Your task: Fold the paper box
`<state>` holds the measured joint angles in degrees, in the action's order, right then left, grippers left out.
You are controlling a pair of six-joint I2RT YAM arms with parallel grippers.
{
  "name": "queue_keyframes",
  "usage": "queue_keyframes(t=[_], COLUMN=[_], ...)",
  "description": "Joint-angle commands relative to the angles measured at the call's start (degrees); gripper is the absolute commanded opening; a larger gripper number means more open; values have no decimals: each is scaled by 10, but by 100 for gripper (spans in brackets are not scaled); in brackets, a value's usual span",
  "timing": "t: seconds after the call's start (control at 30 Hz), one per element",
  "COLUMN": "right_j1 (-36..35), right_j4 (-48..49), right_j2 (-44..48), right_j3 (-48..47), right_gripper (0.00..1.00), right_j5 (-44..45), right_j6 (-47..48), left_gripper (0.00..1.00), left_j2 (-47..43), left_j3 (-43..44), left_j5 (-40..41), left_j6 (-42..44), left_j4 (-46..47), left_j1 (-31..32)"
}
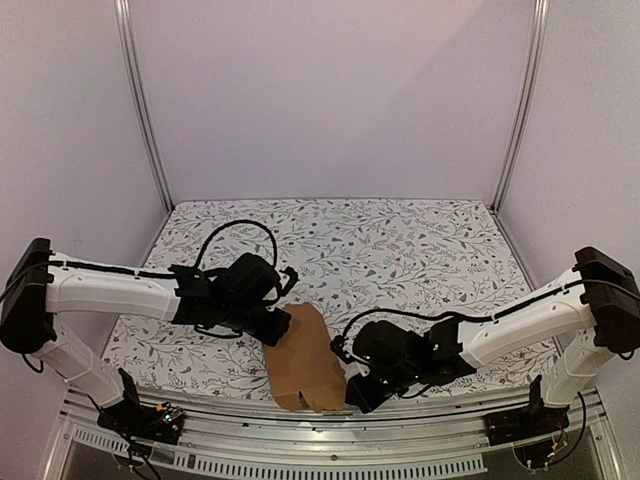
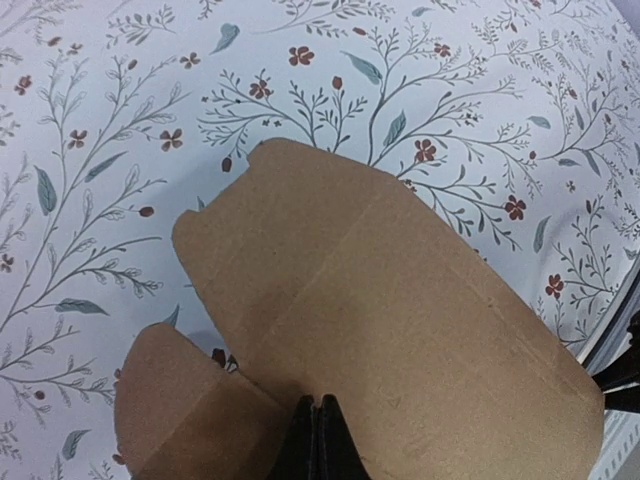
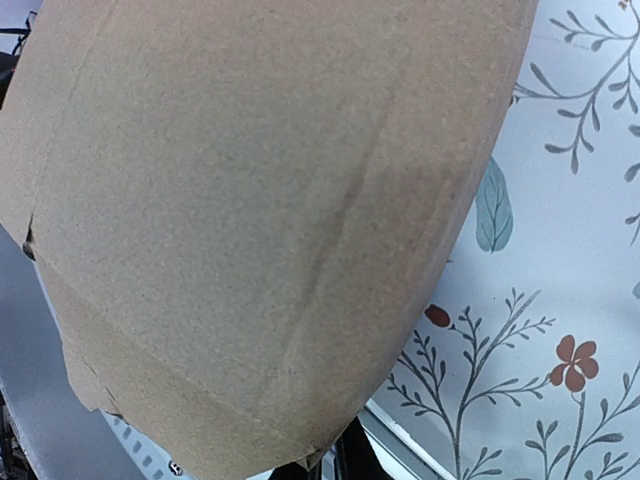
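Note:
The paper box (image 1: 305, 360) is a creased brown cardboard sheet, part folded, between the two arms at the table's near edge. My left gripper (image 1: 278, 328) is at its upper left edge. In the left wrist view that gripper (image 2: 320, 405) is shut, its tips against the cardboard (image 2: 400, 300) where the big panel meets a rounded flap (image 2: 180, 400). My right gripper (image 1: 352, 392) is at the sheet's near right corner. In the right wrist view the cardboard (image 3: 250, 200) fills most of the picture and hides most of that gripper (image 3: 335, 462), which is shut on its lower edge.
A floral tablecloth (image 1: 400, 250) covers the table. A metal rail (image 1: 330, 440) runs along the near edge, and the cardboard's near end reaches it. Two slanted frame posts (image 1: 140, 100) stand at the back corners in front of plain walls.

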<state>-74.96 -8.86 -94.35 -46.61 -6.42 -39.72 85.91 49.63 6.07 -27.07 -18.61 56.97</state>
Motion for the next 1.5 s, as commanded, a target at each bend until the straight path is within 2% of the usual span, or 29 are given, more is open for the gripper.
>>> queue_keyframes(t=[0.0, 0.53, 0.93, 1.07, 1.17, 1.27, 1.47], right_j1=[17, 126, 226, 238, 238, 238, 218], right_j4=[23, 83, 77, 39, 18, 14, 13], right_j2=[-13, -87, -122, -100, -63, -22, 54], right_j3=[-25, -96, -131, -125, -112, -85, -39], right_gripper=[7, 7, 8, 13, 21, 28, 36], right_j5=[45, 21, -39, -28, -25, -30, -28], right_j6=[-10, -14, 34, 67, 98, 114, 137], left_gripper=[0, 0, 0, 0, 5, 20, 43], left_j2=[-29, -74, -61, -62, -69, -89, -144], left_j3=[-28, -61, -38, -32, -22, -8, 26], left_j5=[17, 34, 14, -2, 10, 36, 125], left_j6=[-19, -39, -72, -91, -88, -75, -32], left_j4=[-15, -23, 9, 30, 17, -8, -88], left_j1=[-6, -6, -30, -34, -34, -34, -35])
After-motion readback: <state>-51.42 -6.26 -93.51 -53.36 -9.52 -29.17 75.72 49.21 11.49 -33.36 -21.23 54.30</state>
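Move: The paper box lies lengthwise between the hands, its middle about 9 cm ahead and 10 cm left of the right hand, at much the same height. The near-end flaps are level with that hand, about 7 cm to its left. From the left hand, which is at the left top edge of the box, the box's middle is some 5 cm back, 5 cm right and 4 cm lower. The box's near end gets pushed forward by the right fingers, nearly shut at its right corner, as that hand sweeps about 18 cm forward and turns 20 degrees clockwise, then rises and backs off slightly, opening partway. The left hand's shut fingers stay on the top, shift 3 cm left and hold there, then lift off and part. ##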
